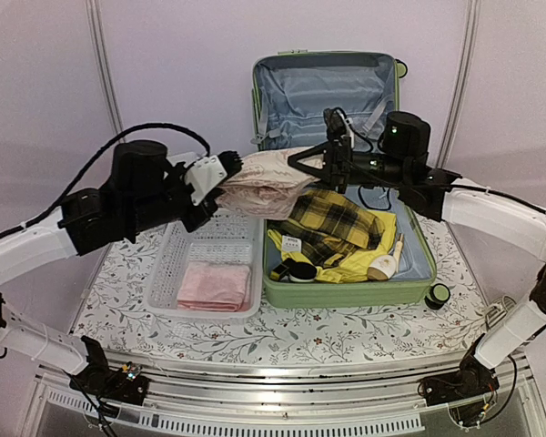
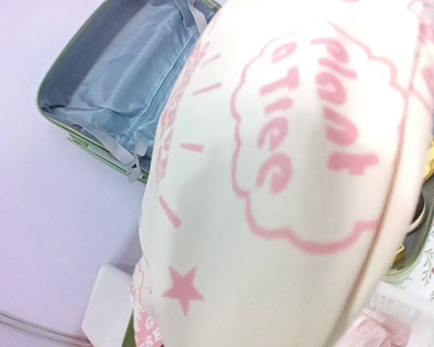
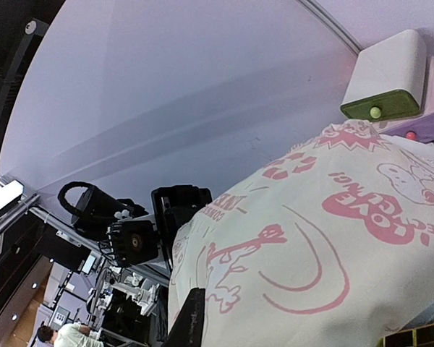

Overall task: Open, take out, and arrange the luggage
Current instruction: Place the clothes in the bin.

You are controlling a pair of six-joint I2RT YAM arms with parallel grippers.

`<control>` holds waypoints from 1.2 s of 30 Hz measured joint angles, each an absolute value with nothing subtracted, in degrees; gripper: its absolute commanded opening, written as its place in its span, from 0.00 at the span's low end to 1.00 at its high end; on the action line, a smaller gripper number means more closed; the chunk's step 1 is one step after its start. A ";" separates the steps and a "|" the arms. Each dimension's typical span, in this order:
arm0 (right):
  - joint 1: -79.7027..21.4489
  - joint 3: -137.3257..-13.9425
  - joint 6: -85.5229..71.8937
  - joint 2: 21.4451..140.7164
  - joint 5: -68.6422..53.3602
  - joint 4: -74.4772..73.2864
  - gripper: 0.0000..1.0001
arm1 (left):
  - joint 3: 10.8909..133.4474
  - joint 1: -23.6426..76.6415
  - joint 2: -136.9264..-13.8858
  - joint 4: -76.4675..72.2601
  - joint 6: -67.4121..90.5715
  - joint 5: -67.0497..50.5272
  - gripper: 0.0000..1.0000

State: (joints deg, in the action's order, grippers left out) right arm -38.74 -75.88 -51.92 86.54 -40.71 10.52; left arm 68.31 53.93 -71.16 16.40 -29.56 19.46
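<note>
The luggage [image 1: 346,293], a light-green hard-shell suitcase, lies open on the table with its lid upright at the back, showing grey-blue lining [image 2: 123,79]. A cream garment with pink print [image 1: 264,182] hangs above the suitcase's left edge, stretched between both grippers. My left gripper [image 1: 229,171] is shut on its left end, and the cloth [image 2: 289,181] fills the left wrist view and hides the fingers. My right gripper [image 1: 300,160] is shut on the right end. The right wrist view shows the garment [image 3: 311,238] and one black fingertip [image 3: 192,318] against it.
A white perforated basket [image 1: 177,273] left of the suitcase holds a folded pink cloth [image 1: 214,284]. Inside the suitcase lie a yellow plaid garment [image 1: 332,223], a bottle [image 1: 385,264] and a black item [image 1: 300,270]. A small white-and-green drawer box [image 3: 387,76] stands nearby.
</note>
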 measured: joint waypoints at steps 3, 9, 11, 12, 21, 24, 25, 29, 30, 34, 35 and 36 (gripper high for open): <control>-41.63 -77.25 -52.90 89.71 -39.57 14.20 0.02 | 64.79 50.92 -65.28 16.69 -34.50 14.20 0.00; -45.15 -82.91 -53.15 98.28 -37.45 19.05 0.02 | 62.13 45.17 -60.64 22.17 -41.76 10.00 0.00; -45.56 -84.36 -53.32 101.62 -36.67 20.80 0.02 | 61.98 42.50 -60.75 23.49 -43.40 10.04 0.00; -45.76 -84.84 -53.41 102.96 -36.47 21.37 0.02 | 61.84 41.21 -60.86 23.92 -44.12 10.09 0.00; -46.76 -85.95 -54.04 110.13 -32.84 24.34 0.02 | 61.10 29.69 -64.53 24.43 -48.99 3.07 0.00; -46.98 -86.13 -53.98 112.27 -31.33 25.30 0.02 | 61.08 26.24 -67.68 22.48 -50.65 -0.47 0.00; -46.98 -86.32 -53.89 113.06 -30.74 25.41 0.02 | 61.08 25.52 -68.07 22.31 -50.89 -0.73 0.00; -46.83 -87.37 -53.36 115.98 -28.97 25.58 0.02 | 62.15 23.90 -72.95 21.26 -52.47 -1.80 0.00; -46.72 -87.59 -53.25 116.60 -28.71 25.61 0.02 | 62.52 23.70 -73.89 21.23 -52.62 -2.09 0.00; -46.48 -87.57 -53.06 117.80 -28.14 25.74 0.02 | 62.57 23.44 -75.44 20.58 -53.63 -3.16 0.00; -46.48 -87.33 -53.01 117.86 -28.03 25.85 0.02 | 62.22 23.44 -75.33 20.23 -54.00 -3.51 0.00; -46.50 -86.72 -52.93 117.86 -27.75 26.28 0.02 | 61.32 23.46 -74.94 19.42 -54.46 -3.92 0.00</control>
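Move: The bin is what both hands, holding the printed cloth between them, are heading for. From the left hand its middle lies some 11 cm to the left, 9 cm ahead and 30 cm below; the folded pink clothes lie about 9 cm left and 1 cm ahead, also some 30 cm down. From the right hand the bin is about 26 cm left, 9 cm ahead and 36 cm down, while the open suitcase sits roughly 15 cm right and 13 cm ahead. Leftward and in step, both hands carry the printed cloth from between suitcase and bin to above the bin, about 12 cm across, then curve forward and down; the right sinks some 14 cm, the left about 10. The left wrist rolls about 20 degrees, its left side rising, while both grippers keep their pinch on the cloth's ends. ##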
